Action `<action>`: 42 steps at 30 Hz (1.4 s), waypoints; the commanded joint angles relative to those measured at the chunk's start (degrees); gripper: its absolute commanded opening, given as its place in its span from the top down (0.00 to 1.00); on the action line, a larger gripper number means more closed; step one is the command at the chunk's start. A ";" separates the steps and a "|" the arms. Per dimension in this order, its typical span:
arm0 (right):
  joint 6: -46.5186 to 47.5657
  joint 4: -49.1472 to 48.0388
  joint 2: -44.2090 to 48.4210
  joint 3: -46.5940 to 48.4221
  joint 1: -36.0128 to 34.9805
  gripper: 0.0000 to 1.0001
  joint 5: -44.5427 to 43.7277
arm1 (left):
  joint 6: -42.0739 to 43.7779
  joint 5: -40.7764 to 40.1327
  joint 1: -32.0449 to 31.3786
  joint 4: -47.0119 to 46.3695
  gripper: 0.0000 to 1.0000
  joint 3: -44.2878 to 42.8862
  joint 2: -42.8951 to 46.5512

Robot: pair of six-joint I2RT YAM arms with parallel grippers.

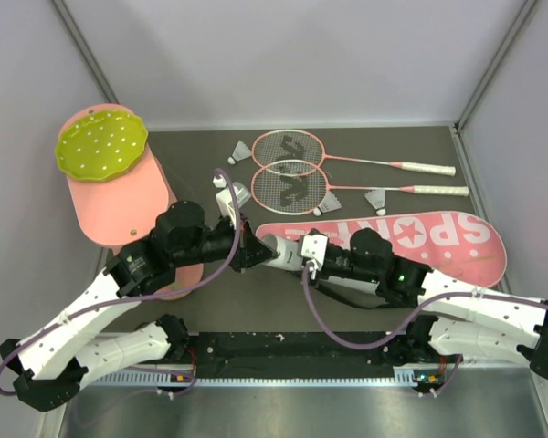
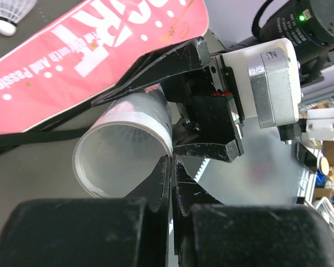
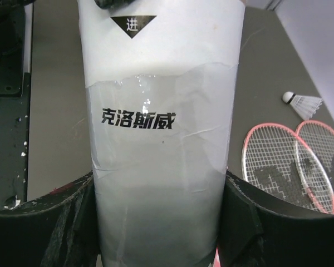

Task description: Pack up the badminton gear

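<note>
A white tube (image 1: 279, 248) is held in the air at a tilt, left end higher, between my two grippers at the table's middle. My right gripper (image 1: 294, 255) is shut on its body, pads (image 3: 72, 208) pressed on both sides of the tube (image 3: 161, 139). The left gripper (image 2: 174, 167) is shut, fingertips touching the rim of the tube's open end (image 2: 122, 161); I cannot tell if the wall is pinched. Two pink rackets (image 1: 288, 146) (image 1: 288, 187) lie at the back. One shuttlecock (image 1: 241, 151) lies left of them, another (image 1: 377, 199) to the right. The pink "SPORT" bag (image 1: 411, 242) lies right of the tube.
A big pink cylinder (image 1: 119, 205) with a yellow-green dotted disc (image 1: 100, 146) stands at the back left, close to the left arm. Grey walls close in the table on three sides. A black rail (image 1: 292, 351) runs along the near edge.
</note>
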State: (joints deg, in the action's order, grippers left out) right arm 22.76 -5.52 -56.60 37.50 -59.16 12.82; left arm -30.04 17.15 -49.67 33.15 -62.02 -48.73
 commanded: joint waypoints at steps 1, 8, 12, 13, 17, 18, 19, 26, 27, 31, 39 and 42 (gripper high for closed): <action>0.61 -11.08 3.42 -2.86 0.09 0.70 -4.12 | -0.72 8.17 -1.31 -1.68 1.00 -2.49 1.79; 0.35 -12.49 4.21 -5.94 0.09 0.73 -6.23 | -0.98 6.59 -1.13 0.78 1.00 -6.26 3.55; -0.26 -14.08 4.92 -7.34 0.01 0.73 -6.58 | -0.37 4.92 -1.13 2.71 1.00 -8.64 3.73; -0.35 -14.25 5.27 -7.87 0.01 0.73 -6.93 | -0.19 4.39 -1.13 3.84 1.00 -9.17 3.73; -0.79 -14.69 6.67 -8.58 0.01 0.73 -8.33 | 0.42 -5.24 -1.04 10.06 1.00 -13.81 3.03; -1.66 -15.39 7.20 -8.75 0.01 0.73 -8.77 | 0.42 -8.94 -1.04 12.45 1.00 -14.79 2.42; -2.28 -15.83 7.55 -9.19 0.01 0.73 -10.86 | 0.25 -16.11 -1.04 14.30 1.00 -15.67 1.80; -7.56 -17.06 14.40 -10.95 0.01 0.76 -26.61 | 0.77 -28.90 -1.04 14.41 1.00 -16.99 -9.61; -7.65 -17.59 17.72 -11.74 0.09 0.76 -27.40 | 0.95 -30.32 -1.04 13.27 1.00 -17.26 -11.20; -6.86 -19.79 25.81 -15.95 0.09 0.75 -27.23 | 2.70 -38.05 -1.04 12.99 1.00 -19.63 -23.47; -4.57 -21.46 32.25 -18.86 0.01 0.74 -30.66 | -3.88 -43.79 -1.83 20.30 1.00 -19.13 -36.09; -4.31 -21.99 32.34 -19.39 0.01 0.74 -31.10 | -6.86 -41.41 -5.42 17.04 1.00 -9.90 -32.49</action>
State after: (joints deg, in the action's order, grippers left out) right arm 18.96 -24.64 -24.75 18.94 -59.46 -15.99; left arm -31.99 -23.88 -51.24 50.28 -79.50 -86.35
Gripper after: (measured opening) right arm 0.622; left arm 0.009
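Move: Just forward of the left fingers, by 3 cm, is the middle of the clear lid they pinch, at the tube's mouth. The bare mat where it is taken lies about 14 cm ahead and 25 below; the bag's left end is some 17 ahead and 2 left, the nearest shuttlecock 32 ahead and 8 left. From the right hand, gripping the tube, the bag's middle lies about 18 ahead, 24 right and 22 below. Pulling the lid clear of the tube, the shut left fingers rise about 7 cm and draw slightly back, then swing forward and some 20 cm down towards the bare mat by the bag's left end, turning from pointing right to pointing forward and down. Meanwhile the right hand keeps its grip, carries the tube 12 cm right and 8 up, and tips its mouth end upward. ##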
